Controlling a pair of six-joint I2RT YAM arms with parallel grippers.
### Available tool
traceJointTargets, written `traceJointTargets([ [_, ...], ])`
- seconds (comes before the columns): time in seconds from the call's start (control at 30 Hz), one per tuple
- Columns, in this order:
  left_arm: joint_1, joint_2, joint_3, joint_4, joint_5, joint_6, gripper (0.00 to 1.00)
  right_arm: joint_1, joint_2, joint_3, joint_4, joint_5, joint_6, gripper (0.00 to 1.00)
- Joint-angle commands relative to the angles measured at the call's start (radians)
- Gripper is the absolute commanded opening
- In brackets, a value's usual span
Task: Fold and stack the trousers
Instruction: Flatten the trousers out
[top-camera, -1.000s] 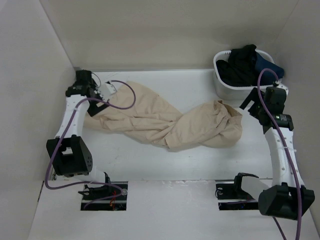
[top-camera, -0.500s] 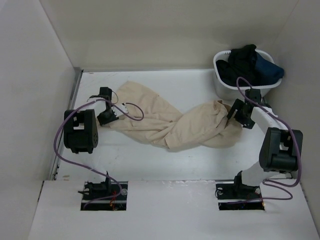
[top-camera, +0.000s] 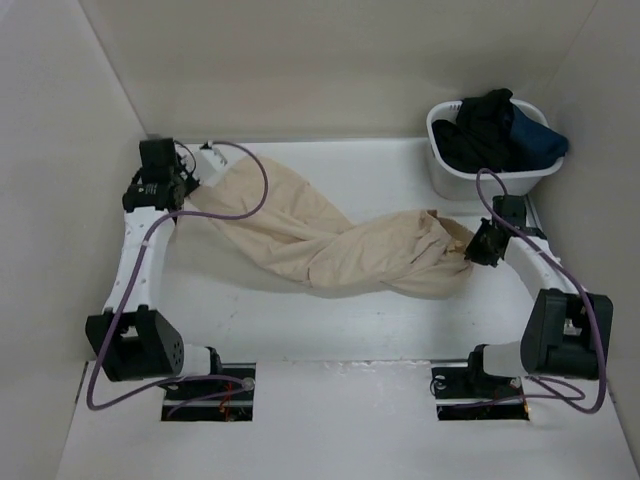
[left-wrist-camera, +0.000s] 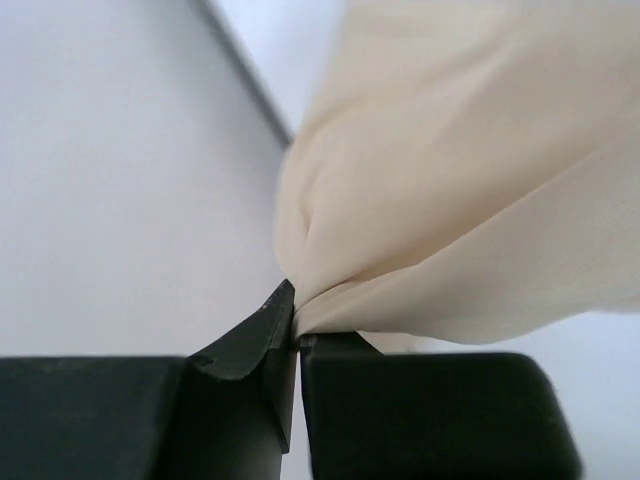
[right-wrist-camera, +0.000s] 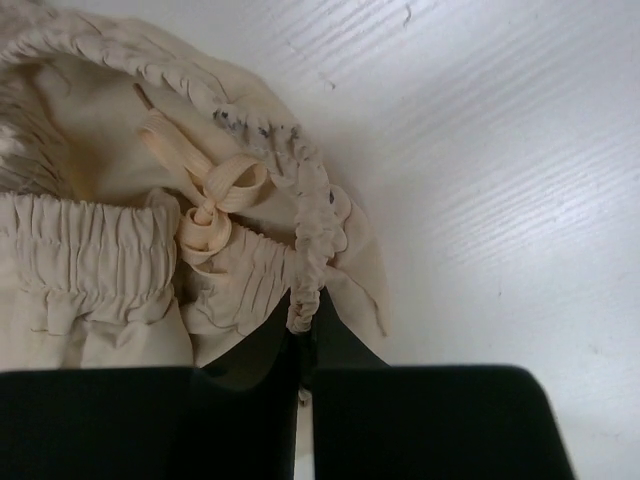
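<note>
The beige trousers (top-camera: 330, 245) lie twisted across the white table, stretched from far left to right. My left gripper (top-camera: 205, 172) is shut on the cloth at the trousers' far-left end; the left wrist view shows the fabric (left-wrist-camera: 450, 200) pinched between the black fingers (left-wrist-camera: 250, 350) and lifted off the table. My right gripper (top-camera: 476, 246) is shut on the gathered elastic waistband (right-wrist-camera: 310, 270) at the right end, low on the table. A drawstring bow (right-wrist-camera: 215, 205) lies just left of the pinch.
A white basket (top-camera: 445, 175) holding black and dark-blue garments (top-camera: 500, 125) stands at the back right, just behind the right arm. Walls (top-camera: 70, 150) close in on the left, back and right. Purple cables (top-camera: 250, 195) loop from both arms.
Both grippers went from open to shut on the trousers' ends. The left arm swung back to the far-left corner, pulling the cloth taut; the right gripper dropped onto the waistband.
</note>
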Motion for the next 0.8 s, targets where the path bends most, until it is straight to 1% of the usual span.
traceJointTargets([
  [0.0, -0.056, -0.067, 0.229, -0.036, 0.021, -0.037, 0.0, 0.011, -0.098, -0.042, -0.022, -0.024, 0.012, 0.0],
  [0.1, -0.156, 0.037, 0.485, -0.062, 0.002, -0.061, 0.01, 0.065, -0.183, -0.077, -0.088, -0.032, 0.017, 0.0],
  [0.2, -0.251, 0.231, 0.764, -0.059, -0.01, -0.046, 0.03, 0.086, -0.267, -0.095, -0.152, -0.027, 0.019, 0.0],
  [0.27, -0.295, 0.424, 0.982, -0.052, -0.007, -0.015, 0.04, 0.086, -0.321, -0.097, -0.186, -0.038, 0.017, 0.0],
  [0.33, -0.319, 0.692, 1.244, -0.059, -0.013, 0.05, 0.06, 0.076, -0.367, -0.094, -0.22, -0.058, 0.017, 0.0],
  [0.4, -0.332, 0.895, 1.413, -0.062, -0.036, 0.11, 0.1, 0.073, -0.398, -0.097, -0.238, -0.07, 0.02, 0.0],
  [0.43, -0.339, 0.984, 1.47, -0.053, -0.053, 0.149, 0.15, 0.074, -0.411, -0.101, -0.246, -0.072, 0.026, 0.0],
  [0.47, -0.343, 1.046, 1.495, -0.05, -0.067, 0.178, 0.23, 0.077, -0.425, -0.109, -0.254, -0.073, 0.034, 0.0],
  [0.5, -0.346, 1.077, 1.492, -0.041, -0.077, 0.187, 0.33, 0.079, -0.434, -0.115, -0.257, -0.073, 0.04, 0.0],
  [0.57, -0.343, 1.061, 1.427, -0.021, -0.071, 0.126, 0.49, 0.083, -0.444, -0.108, -0.266, -0.073, 0.046, 0.0],
  [0.6, -0.334, 1.019, 1.373, -0.012, -0.052, 0.079, 0.53, 0.083, -0.442, -0.102, -0.272, -0.075, 0.048, 0.0],
  [0.63, -0.314, 0.963, 1.304, -0.01, -0.01, 0.039, 0.65, 0.086, -0.439, -0.098, -0.275, -0.075, 0.048, 0.0],
  [0.67, -0.293, 0.901, 1.235, -0.015, 0.031, 0.014, 0.87, 0.089, -0.435, -0.092, -0.274, -0.076, 0.048, 0.0],
  [0.7, -0.273, 0.846, 1.171, -0.024, 0.059, 0.006, 0.95, 0.091, -0.43, -0.088, -0.272, -0.076, 0.046, 0.0],
  [0.73, -0.248, 0.792, 1.108, -0.036, 0.079, 0.005, 0.98, 0.091, -0.424, -0.082, -0.269, -0.076, 0.045, 0.0],
  [0.77, -0.218, 0.742, 1.048, -0.048, 0.099, 0.005, 1.0, 0.091, -0.418, -0.075, -0.266, -0.075, 0.043, 0.0],
])
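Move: The left hand, about 20 cm above the table, holds the end of a trouser leg. The far stretch of table it is taken to lies about 26 cm ahead, 17 to the right and 19 below; the middle of the trousers is some 39 cm right, level fore and aft, and 18 below. The right hand is shut on the waistband; the near table edge is about 24 cm back, straight behind and 6 below, and the basket 34 ahead, 8 right. The left hand flings the held trouser leg upward and then out over the table: it climbs about 27 cm while swinging forward and right, its fingers tipping up by nearly 40 degrees, then drops steeply towards the far part of the table, drawing back a few centimetres, tips down again and opens wide to let go, ending about 25 cm forward, 17 right and 12 lower. Meanwhile the right hand keeps its pinch on the waistband and draws it back about 8 cm towards the near edge, with some 4 cm of leftward travel and a similar rise. ##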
